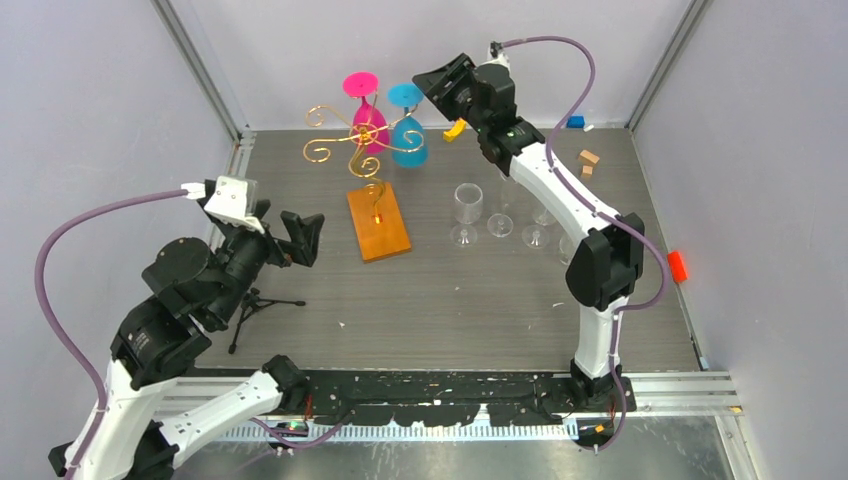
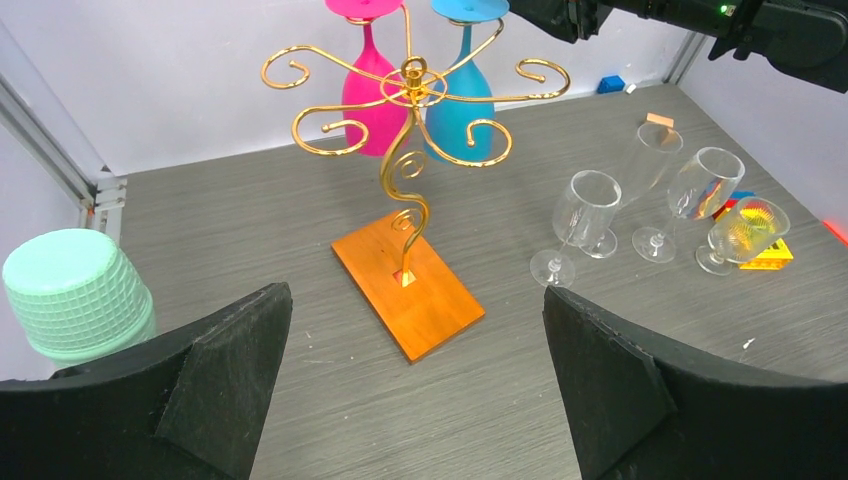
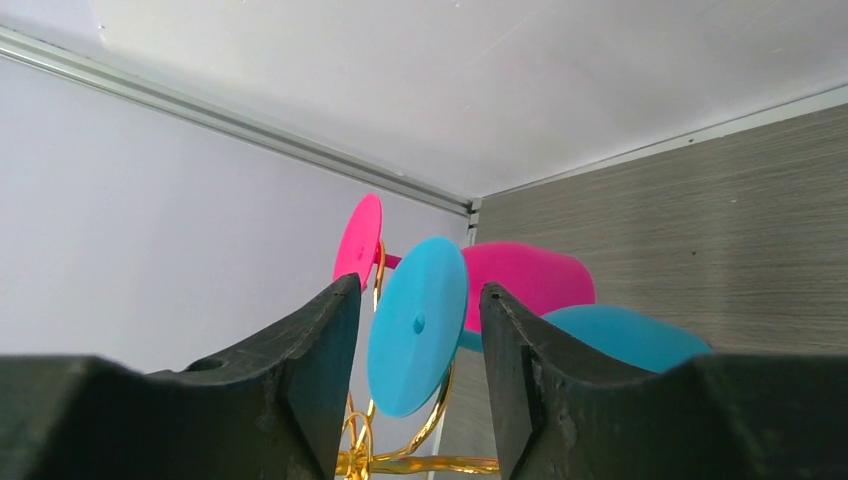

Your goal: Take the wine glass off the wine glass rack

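The wine glass rack (image 1: 360,150), gold curly wire on an orange base (image 1: 378,222), stands at the back of the table. A blue wine glass (image 1: 408,135) and a pink wine glass (image 1: 366,118) hang upside down on it. My right gripper (image 1: 425,85) is raised at the blue glass's foot. In the right wrist view the blue foot (image 3: 415,325) lies between the fingers of my right gripper (image 3: 420,287), with a narrow gap on each side, so it is open. My left gripper (image 1: 290,232) stands wide open on the left, facing the rack (image 2: 410,80), holding nothing.
Several clear wine glasses (image 1: 467,205) stand upright right of the rack's base. A small black tripod (image 1: 255,305) lies by the left arm. A mint green cup (image 2: 75,295) sits at the left. Wooden blocks (image 1: 588,160) and a yellow piece (image 1: 453,130) lie near the back wall.
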Controlling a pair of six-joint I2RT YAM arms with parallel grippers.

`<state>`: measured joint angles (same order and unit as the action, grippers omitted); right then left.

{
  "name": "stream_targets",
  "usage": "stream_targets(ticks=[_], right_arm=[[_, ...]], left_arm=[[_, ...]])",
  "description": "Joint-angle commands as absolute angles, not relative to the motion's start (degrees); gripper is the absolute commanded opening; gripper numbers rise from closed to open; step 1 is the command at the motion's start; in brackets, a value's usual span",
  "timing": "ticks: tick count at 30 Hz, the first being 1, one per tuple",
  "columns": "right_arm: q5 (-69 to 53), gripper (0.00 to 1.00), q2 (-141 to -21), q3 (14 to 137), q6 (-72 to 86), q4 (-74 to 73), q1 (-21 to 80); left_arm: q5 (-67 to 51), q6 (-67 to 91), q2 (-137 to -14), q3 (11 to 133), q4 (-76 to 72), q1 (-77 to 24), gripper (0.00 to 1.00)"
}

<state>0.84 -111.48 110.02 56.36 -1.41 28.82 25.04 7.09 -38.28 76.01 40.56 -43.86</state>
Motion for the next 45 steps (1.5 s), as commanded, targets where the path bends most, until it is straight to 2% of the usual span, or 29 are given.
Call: stream_targets(ticks=[1,7,12,13,15,22,38,45], right_arm=[[-1.5,0.52,-113.1,113.3,58.5,1.1,28.6],[-5.0,0.45,-114.5,114.2,60.4,1.8,28.3],[-5.8,0.30,-114.4,113.9,60.6,2.6,28.3],[-5.9,0.24,-114.3,113.7,60.5,2.7,28.3],[-5.6,0.17,-114.0,113.6,60.4,2.9,28.3],[-3.8,0.02,-112.7,113.3,58.7,1.7,28.3],[-2.7,0.00,-106.0,106.5,67.2,6.2,28.4],[-6.3,0.00,-105.3,105.9,70.5,5.8,28.6]], left_arm=[[25.3,6.9,-39.4,75.6,38.4,-43.7,1.00],[25.4,7.1,-40.3,75.8,38.9,-43.7,1.00],[25.4,7.0,-40.4,75.7,38.8,-43.7,1.00],[25.5,7.0,-40.5,75.6,38.7,-43.7,1.00],[25.4,7.0,-40.4,75.5,38.7,-43.7,1.00],[25.5,7.0,-40.6,75.2,38.4,-43.7,1.00],[25.8,6.6,-40.5,74.9,37.7,-43.7,1.00],[25.8,6.6,-40.5,74.7,37.3,-43.7,1.00]])
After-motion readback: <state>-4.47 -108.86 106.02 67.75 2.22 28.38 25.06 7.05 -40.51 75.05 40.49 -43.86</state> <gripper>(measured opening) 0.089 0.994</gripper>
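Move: The blue wine glass hangs upside down on the rack, its foot about 4 cm to the right hand's left, 2 cm ahead and 2 cm lower. The pink glass's foot is roughly 12 cm to the left and 5 cm ahead, and the rack's hub some 12 cm left, 4 cm back and 5 cm down. From the left hand, the blue foot lies about 33 cm ahead, 18 cm right and 5 cm lower. The right hand pinches the blue glass's upturned foot, one finger above and one below. To get there it slides about 2 cm left while dipping some 2.5 cm, closing its half-open fingers and easing partly back up. Gripping the foot, it then rises another 2 cm while drawing back about 2 cm and slightly right, rolling a little so its left side lifts. ##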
